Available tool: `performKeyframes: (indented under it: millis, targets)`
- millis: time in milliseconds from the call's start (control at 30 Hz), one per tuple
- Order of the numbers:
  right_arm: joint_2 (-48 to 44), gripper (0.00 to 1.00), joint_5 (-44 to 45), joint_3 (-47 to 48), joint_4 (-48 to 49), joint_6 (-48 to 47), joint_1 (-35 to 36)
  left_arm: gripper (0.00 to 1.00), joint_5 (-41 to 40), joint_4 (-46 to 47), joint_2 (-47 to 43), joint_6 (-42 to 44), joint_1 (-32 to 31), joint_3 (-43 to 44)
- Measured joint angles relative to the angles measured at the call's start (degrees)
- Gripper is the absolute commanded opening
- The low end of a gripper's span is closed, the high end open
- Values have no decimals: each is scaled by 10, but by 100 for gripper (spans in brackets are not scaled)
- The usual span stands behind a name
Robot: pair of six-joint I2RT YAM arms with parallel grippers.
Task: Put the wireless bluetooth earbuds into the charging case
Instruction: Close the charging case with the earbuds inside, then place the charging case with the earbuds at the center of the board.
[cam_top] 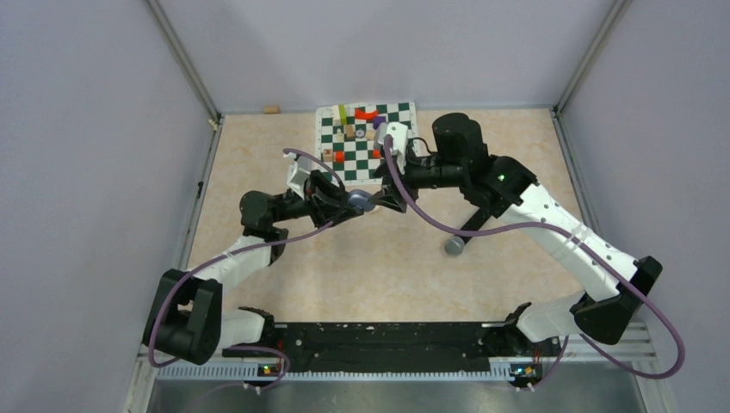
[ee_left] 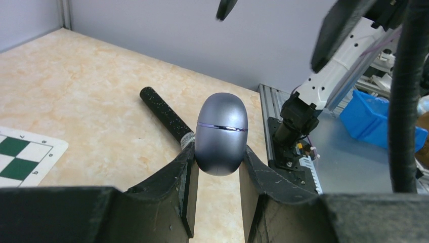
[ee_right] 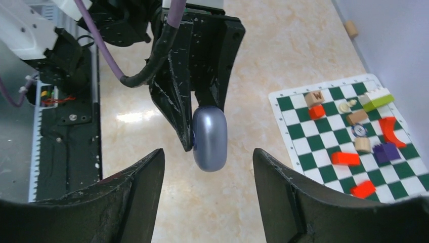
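The charging case [cam_top: 360,201] is a smooth grey-purple egg, lid closed, held up above the table. My left gripper [cam_top: 351,203] is shut on its lower end; in the left wrist view the case [ee_left: 221,134] stands upright between the fingers [ee_left: 184,172]. My right gripper [cam_top: 380,202] is open and faces the case from the right, not touching it. In the right wrist view the case [ee_right: 209,139] hangs just beyond the wide-open jaws of the right gripper [ee_right: 208,157]. No tiny purple earbuds show in any view.
A black microphone [cam_top: 469,225] lies on the table under the right arm, also in the left wrist view [ee_left: 164,114]. A green-and-white chessboard [cam_top: 389,151] with small blocks, among them a purple block [ee_right: 387,152], lies at the back. A cork [cam_top: 272,109] sits by the back wall.
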Motion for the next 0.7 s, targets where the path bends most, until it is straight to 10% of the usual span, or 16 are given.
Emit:
performKeyframes:
  millis: [400, 700]
  targets:
    - [-87, 88, 49, -184, 108, 64, -256, 0, -87, -120, 212, -10, -69, 67]
    - [-113, 89, 50, -241, 152, 84, -281, 3, -172, -251, 366, -39, -101, 153]
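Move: The closed purple-grey charging case is already pinched in the left fingertips. The open table it is being taken down to lies some 10 cm ahead of the left hand, 9 cm to its right and 24 cm below. From the same hand, the white case stands about 13 cm ahead and 6 cm right, the microphone 9 cm ahead and 33 cm right, both on the table. From the empty right hand the held case is about 8 cm to the left, 1 cm ahead and 4 cm lower. Down, quickly, the left arm carries the closed case roughly 19 cm towards the open table beside the white case, also going forward and right. Its grip stays unchanged while the hand rolls some 50 degrees and its fingertips dip. The right hand backs away to the right and forward, sinking a little, swings about 35 degrees clockwise and opens wider, touching nothing. ##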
